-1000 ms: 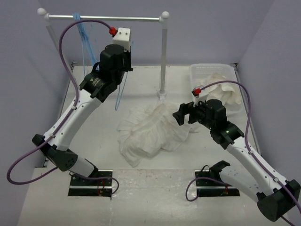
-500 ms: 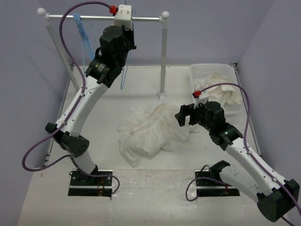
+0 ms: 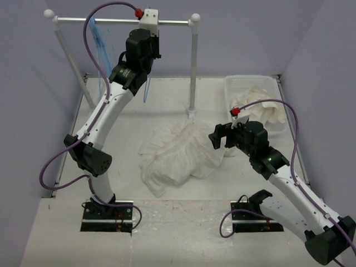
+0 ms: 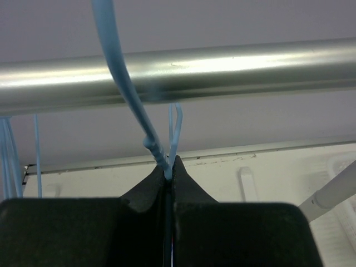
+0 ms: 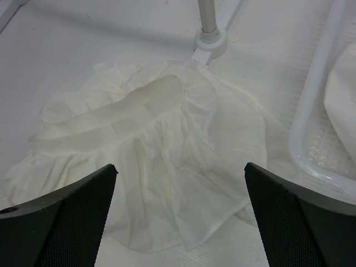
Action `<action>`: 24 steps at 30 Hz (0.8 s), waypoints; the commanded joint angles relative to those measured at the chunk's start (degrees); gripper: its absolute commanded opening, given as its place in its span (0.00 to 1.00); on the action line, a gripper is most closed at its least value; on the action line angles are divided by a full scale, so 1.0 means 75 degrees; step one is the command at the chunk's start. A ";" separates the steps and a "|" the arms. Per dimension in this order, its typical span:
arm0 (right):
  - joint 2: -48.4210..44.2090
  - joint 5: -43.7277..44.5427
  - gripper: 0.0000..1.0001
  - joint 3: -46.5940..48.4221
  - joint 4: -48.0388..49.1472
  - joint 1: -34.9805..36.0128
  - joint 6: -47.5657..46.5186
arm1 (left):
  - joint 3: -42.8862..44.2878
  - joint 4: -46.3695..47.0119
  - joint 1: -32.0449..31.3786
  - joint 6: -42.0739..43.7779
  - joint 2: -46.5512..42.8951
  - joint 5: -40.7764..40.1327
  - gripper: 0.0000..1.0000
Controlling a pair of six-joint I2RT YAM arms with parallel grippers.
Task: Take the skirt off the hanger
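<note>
The skirt (image 3: 178,153) lies in a crumpled heap on the table, off the hanger; the right wrist view shows its gathered waistband (image 5: 139,105). My left gripper (image 3: 147,30) is raised to the rail (image 3: 111,21) and is shut on the light-blue wire hanger (image 4: 167,161) just under its hook. The hook (image 4: 122,78) crosses in front of the rail (image 4: 233,67); I cannot tell whether it rests on it. The hanger's lower wire (image 3: 146,92) dangles below the wrist. My right gripper (image 3: 219,136) hovers open and empty over the skirt's right part (image 5: 181,167).
Several more blue hangers (image 3: 99,39) hang at the rail's left end. The rack's right post (image 3: 193,67) stands behind the skirt, its foot (image 5: 210,41) touching the fabric. A clear bin (image 3: 250,79) at the back right holds off-white cloth (image 3: 264,108).
My left arm has brought the hanger closer to the rail at nearly the same height. The right arm has barely moved, and the skirt lies as before.
</note>
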 commanded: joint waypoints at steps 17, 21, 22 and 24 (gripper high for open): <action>-0.0041 0.0408 0.99 0.0028 0.0061 0.0001 -0.0134 | -0.0372 -0.0062 0.1794 -0.0463 -0.0927 0.0560 0.00; -0.0076 0.0420 0.99 0.0040 0.0061 0.0001 -0.0146 | -0.0512 -0.0227 0.1854 -0.0416 -0.0879 0.1030 0.00; -0.0076 0.0408 0.99 0.0051 0.0061 0.0001 -0.0157 | -0.0687 -0.0192 0.1854 -0.0416 -0.0902 0.1088 0.00; -0.0076 0.0408 0.99 0.0086 0.0038 0.0001 -0.0181 | -0.0747 -0.0296 0.1854 -0.0463 -0.0961 0.1008 0.07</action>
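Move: The bunch of blue hangers, where the hanger pinched in the left hand is being taken, hangs about 18 cm to that hand's left and 3 cm ahead, its middle some 12 cm lower. The rod passes roughly 3 cm straight ahead and 3 cm above the fingers. The skirt lies in a heap 18 cm back, 10 cm right and 49 cm down. From the right hand the bunch is about 27 cm ahead, 41 cm left and 11 cm up. Leftward along the near side of the rod, the left hand carries the still-pinched empty hanger some 12 cm towards the bunch of blue hangers. It rises about 2.5 cm as it sets off and sinks back by the end, while the hand yaws about 10 degrees counter-clockwise; only at the very end do the fingers just begin to ease apart. ##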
